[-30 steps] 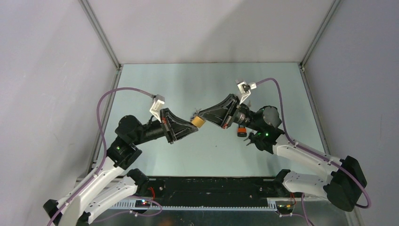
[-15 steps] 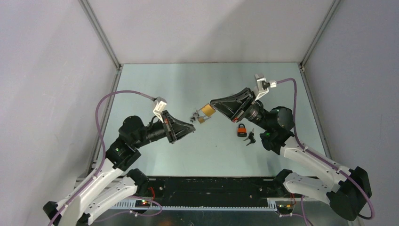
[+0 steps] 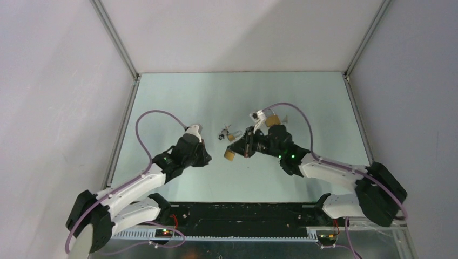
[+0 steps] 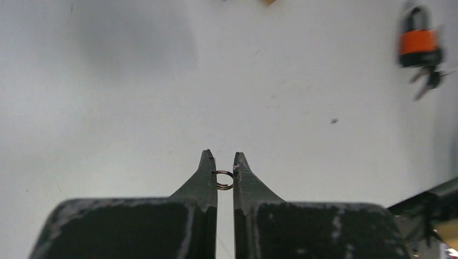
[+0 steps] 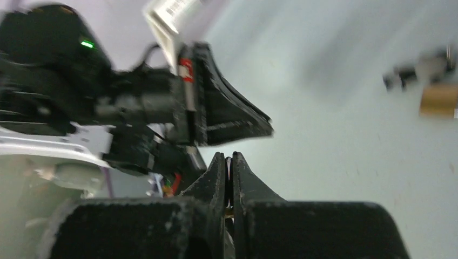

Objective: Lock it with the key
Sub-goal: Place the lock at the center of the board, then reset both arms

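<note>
My right gripper (image 3: 238,150) is shut and holds a small brass padlock (image 3: 230,155) at its tip, well above the table. In the right wrist view the right gripper (image 5: 227,156) shows only a thin brass sliver between its pressed jaws. My left gripper (image 3: 207,158) sits a short way left of that padlock, apart from it. In the left wrist view the left gripper (image 4: 223,154) is shut on a small wire key ring (image 4: 225,179). The key itself is hidden.
A second brass padlock (image 3: 232,137) with a bunch of keys (image 3: 223,132) lies on the table just beyond the grippers. An orange padlock (image 4: 420,43) with dark keys (image 4: 429,81) lies further right, hidden under the right arm in the top view.
The left gripper stayed shut and drew back toward its base. The right arm lifted the brass padlock away, then swung it down and nearer, covering the orange padlock.
</note>
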Available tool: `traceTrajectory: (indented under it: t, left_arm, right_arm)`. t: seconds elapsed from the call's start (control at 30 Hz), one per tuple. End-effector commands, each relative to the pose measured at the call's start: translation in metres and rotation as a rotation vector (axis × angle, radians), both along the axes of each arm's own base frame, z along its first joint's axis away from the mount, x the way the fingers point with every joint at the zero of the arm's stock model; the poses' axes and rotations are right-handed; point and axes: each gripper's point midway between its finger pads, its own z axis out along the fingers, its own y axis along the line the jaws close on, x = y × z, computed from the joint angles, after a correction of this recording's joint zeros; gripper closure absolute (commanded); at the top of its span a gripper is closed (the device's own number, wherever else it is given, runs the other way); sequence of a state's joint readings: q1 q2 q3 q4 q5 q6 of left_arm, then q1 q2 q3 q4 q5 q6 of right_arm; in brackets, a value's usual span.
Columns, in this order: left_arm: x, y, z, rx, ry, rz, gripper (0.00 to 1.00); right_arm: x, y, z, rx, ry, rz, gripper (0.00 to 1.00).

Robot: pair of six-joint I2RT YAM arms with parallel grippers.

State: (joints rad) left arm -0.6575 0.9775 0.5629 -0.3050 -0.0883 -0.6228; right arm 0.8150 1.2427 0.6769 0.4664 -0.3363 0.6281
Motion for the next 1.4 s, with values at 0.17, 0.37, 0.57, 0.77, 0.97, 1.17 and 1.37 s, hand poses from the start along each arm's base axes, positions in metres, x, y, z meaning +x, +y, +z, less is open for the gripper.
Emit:
traceTrajectory:
  t: [0.17, 0.37, 0.57, 0.77, 0.97, 1.17, 1.37]
  left_arm:
    - [-0.001, -0.011, -0.049, -0.124, 0.030, 0.064, 0.95]
    - [-0.004, -0.013, -0.066, -0.113, 0.070, 0.059, 0.90]
    - [-0.008, -0.015, -0.071, -0.116, 0.087, 0.045, 0.80]
    - [-0.005, -0.013, -0.053, -0.155, 0.024, 0.054, 0.41]
    - [0.001, 0.019, -0.030, -0.099, -0.059, 0.178, 0.23]
    - [0.006, 0.038, 0.012, -0.081, -0.167, 0.231, 0.14]
    - [0.003, 0.062, 0.065, -0.081, -0.279, 0.292, 0.01]
  right_arm:
    - [-0.011, 0.019, -0.118, -0.200, 0.197, 0.006, 1.00]
    - [-0.011, 0.045, -0.141, -0.165, 0.260, 0.033, 1.00]
    - [-0.006, 0.065, -0.163, -0.160, 0.307, 0.010, 1.00]
    - [0.001, 0.067, -0.172, -0.176, 0.329, -0.006, 0.73]
    - [0.016, 0.041, -0.174, -0.307, 0.269, -0.135, 0.44]
    - [0.033, 0.010, -0.148, -0.387, 0.165, -0.257, 0.34]
    - [0.056, -0.050, -0.104, -0.479, 0.041, -0.495, 0.27]
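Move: The left hand holds the key by its ring; the key's spot on the board is about 9 cm below it, 1 cm back and 2 cm to its right. The right hand has the brass lock; its spot on the board is about 21 cm below, 6 cm left and 3 cm back. From the right hand, the long-shackle padlock lies 11 cm ahead and 3 cm left, the grey key bunch 13 cm ahead and 5 cm left, both 22 cm below. The right hand lowers the brass lock some 19 cm while drifting about 5 cm left and tipping downward, opens to let go at the board, then backs off up, to its right and forward. Meanwhile the left hand sinks about 8 cm, sets the key by its ring beside the lock's spot, opens wide and lifts some 10 cm, drifting left. ##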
